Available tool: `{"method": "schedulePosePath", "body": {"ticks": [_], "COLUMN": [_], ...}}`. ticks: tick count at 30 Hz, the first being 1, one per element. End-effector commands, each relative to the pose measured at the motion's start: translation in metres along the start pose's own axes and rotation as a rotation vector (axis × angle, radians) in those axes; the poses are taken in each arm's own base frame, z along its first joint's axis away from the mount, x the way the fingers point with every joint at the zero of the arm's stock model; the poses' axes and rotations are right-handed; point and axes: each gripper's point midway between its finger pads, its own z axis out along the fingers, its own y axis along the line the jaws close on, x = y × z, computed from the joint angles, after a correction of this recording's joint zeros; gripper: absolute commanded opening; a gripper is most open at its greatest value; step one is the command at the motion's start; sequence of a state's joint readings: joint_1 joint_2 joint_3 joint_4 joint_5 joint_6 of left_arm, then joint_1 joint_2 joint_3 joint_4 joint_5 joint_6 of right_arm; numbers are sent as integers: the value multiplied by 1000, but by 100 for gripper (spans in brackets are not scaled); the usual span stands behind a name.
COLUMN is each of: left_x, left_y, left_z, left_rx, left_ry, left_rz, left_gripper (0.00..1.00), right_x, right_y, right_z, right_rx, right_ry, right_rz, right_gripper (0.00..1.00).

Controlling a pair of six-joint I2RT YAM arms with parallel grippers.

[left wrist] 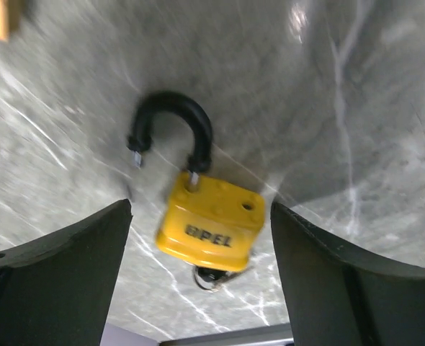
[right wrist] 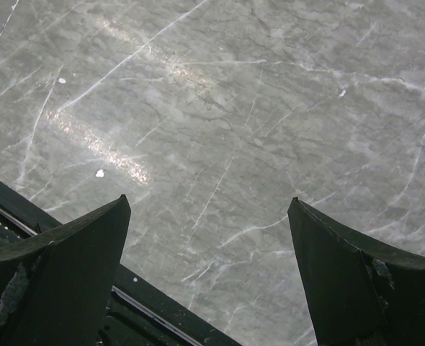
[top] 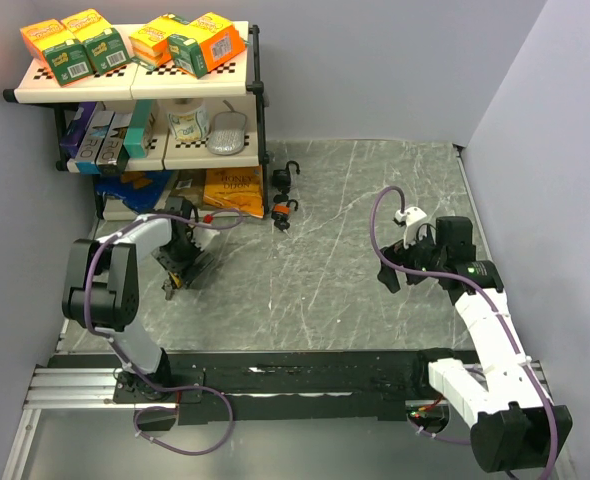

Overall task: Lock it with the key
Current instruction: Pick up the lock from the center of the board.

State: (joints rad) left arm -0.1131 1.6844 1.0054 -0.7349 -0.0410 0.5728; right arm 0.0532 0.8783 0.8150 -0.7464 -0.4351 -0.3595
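A yellow padlock (left wrist: 211, 223) lies on the marble table in the left wrist view. Its black shackle (left wrist: 173, 122) stands open, with one end free of the body. A key with a ring (left wrist: 212, 277) sticks out of its bottom. My left gripper (left wrist: 201, 209) is open and its fingers (left wrist: 68, 267) stand on either side of the padlock, apart from it. In the top view the left gripper (top: 178, 268) points down at the table's left side and partly hides the padlock. My right gripper (top: 390, 275) is open and empty above bare marble (right wrist: 209, 202).
A three-level shelf (top: 135, 85) with boxes stands at the back left. Two more padlocks, one black (top: 287, 177) and one orange (top: 285, 212), lie beside the shelf's right leg. A black rail (top: 305, 375) runs along the table's near edge.
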Motion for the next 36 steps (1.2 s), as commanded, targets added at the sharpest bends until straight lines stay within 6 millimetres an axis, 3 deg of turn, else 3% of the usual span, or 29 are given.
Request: {"method": "schedulePosePath", "body": {"ticks": [1,7,10,13,17,20,24,29,31,33,36], "left_x": [-25,-28,-29,-27,-32,-47,-84,-142,-156,-164,-181], "left_y": [13,11,10,8,3,-7,-29,-63,-70,-59,-51], "left_z": [-3,2,0,-6,-20,-45,-101,-184,-207,-217,-251], "left_rx": [-18,6,5,9,21,64,149,292,341,303,339], "left_ry": [-62,-67,-75,-83,-111,-186,-373,-647,-720,-752,-872], "left_rz": [61,78,69,62,-8,-91,-206,-385,-447,-536,-703], "left_gripper": [83,80,72,59,33,18,2,1,1,1,1], "right_x": [-25,-23,-24,-25,-29,-36,-54,-85,-98,-111,-131], "right_y": [-6,-6,-6,-5,-3,0,6,13,13,18,29], "right_z": [-6,-5,-6,-9,-12,-16,-24,-35,-38,-42,-48], "right_rx": [21,18,16,15,13,6,-8,-27,-31,-66,-130], "right_ry": [-67,-59,-55,-55,-72,-97,-168,-272,-309,-341,-399], "right_rz": [-24,-31,-30,-29,-26,-10,21,129,186,188,201], "right_gripper": [100,100,100,100,100,100,100,99,100,99,99]}}
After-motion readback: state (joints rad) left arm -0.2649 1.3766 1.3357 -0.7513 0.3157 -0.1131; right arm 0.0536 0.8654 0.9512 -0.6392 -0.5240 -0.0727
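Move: The yellow lock lies almost between my open left fingers, its body only about 1 cm ahead and 1 cm to the right, a touch lower. The brass lock lies about 11 cm ahead and 4 cm to the right of that hand, and the orange lock some 15 cm ahead and 23 cm right, both also down on the board. From my right hand the yellow lock is roughly 46 cm left, 6 cm ahead and 15 cm below. My left hand eases a centimetre or two forward along the board, then stays low while its fingers close and pinch the yellow lock's body. Then I lift it quickly, about 20 cm up and 15 cm to the right, a little forward, swinging the fingertips out to the right and forward some 40 degrees. My empty right hand, still open, rises 8 cm late on, drifting slightly left and forward. ##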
